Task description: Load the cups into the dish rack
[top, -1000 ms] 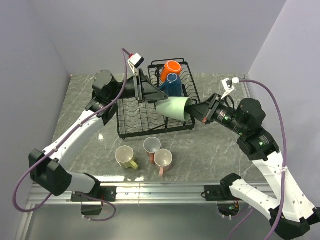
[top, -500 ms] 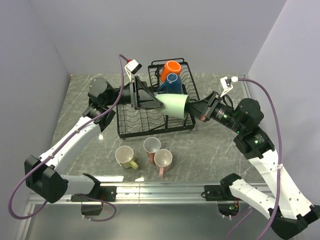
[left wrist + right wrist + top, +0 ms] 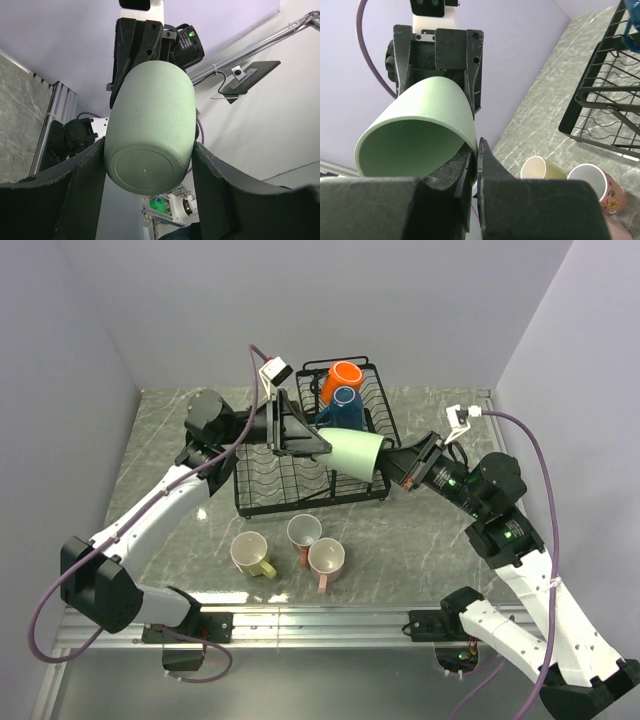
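A pale green cup (image 3: pixel 355 452) hangs on its side in the air over the black wire dish rack (image 3: pixel 262 490), held from both ends. My right gripper (image 3: pixel 390 462) is shut on its rim (image 3: pixel 415 135), one finger inside the mouth and one outside. My left gripper (image 3: pixel 312 443) is closed on the cup's base end (image 3: pixel 150 125), a finger against each side. An orange cup (image 3: pixel 343 378) and a blue cup (image 3: pixel 342 406) sit in the rack's upper basket. A yellow cup (image 3: pixel 250 554) and two pink cups (image 3: pixel 303 533) (image 3: pixel 326 560) stand on the table before the rack.
The rack's lower tray (image 3: pixel 605 100) with plate slots lies under the held cup. The yellow cup (image 3: pixel 542 170) and a pink cup (image 3: pixel 592 190) also show in the right wrist view. Pale lavender walls close the table at left, back and right.
The green cup and my right gripper have hardly moved. My left gripper has closed and now sits round the cup's base end.
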Action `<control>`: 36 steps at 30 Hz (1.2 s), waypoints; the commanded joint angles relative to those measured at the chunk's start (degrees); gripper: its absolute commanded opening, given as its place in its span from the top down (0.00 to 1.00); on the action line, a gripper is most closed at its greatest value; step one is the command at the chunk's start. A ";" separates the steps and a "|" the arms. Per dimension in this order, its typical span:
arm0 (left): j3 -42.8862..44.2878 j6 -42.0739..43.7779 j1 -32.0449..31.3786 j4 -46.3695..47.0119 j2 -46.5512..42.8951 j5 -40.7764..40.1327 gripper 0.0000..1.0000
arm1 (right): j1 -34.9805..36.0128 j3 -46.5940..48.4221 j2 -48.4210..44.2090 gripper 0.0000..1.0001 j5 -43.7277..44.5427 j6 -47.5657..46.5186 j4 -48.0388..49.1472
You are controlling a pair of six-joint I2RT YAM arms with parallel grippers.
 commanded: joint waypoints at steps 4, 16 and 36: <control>13.93 15.00 0.99 -11.34 2.45 0.54 0.95 | -0.11 3.51 -0.56 0.23 4.91 -7.29 -13.10; 45.87 48.38 2.67 -65.17 20.30 -27.31 1.00 | -0.20 -0.85 -12.95 0.20 21.44 -9.95 -39.66; 55.81 57.08 -8.32 -76.85 29.35 -54.03 1.00 | -0.20 0.81 -16.38 0.21 23.91 -13.90 -49.16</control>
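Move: The left fingers already hold the green cup, whose middle is about 5 cm to their right; the right fingers still pinch its rim, with its middle about 5 cm to their left. The free place at the near end of the rack's upper tier lies some 20 cm ahead of the left hand, 7 cm right and 18 cm below. From that place the blue cup stands about 7 cm farther out and 3 cm left, and the orange cup roughly 7 cm beyond the blue one, straight ahead. Open the right gripper wide to let go of the green cup's rim, then draw it down about 14 cm, off to the right and a little back, tipping its fingers down. Keep the left grip and swing the cup forward about 18 cm, rising slightly first, then lower it and edge right towards the near end of the upper tier, turning the fingers from pointing right to forward-right and down. ##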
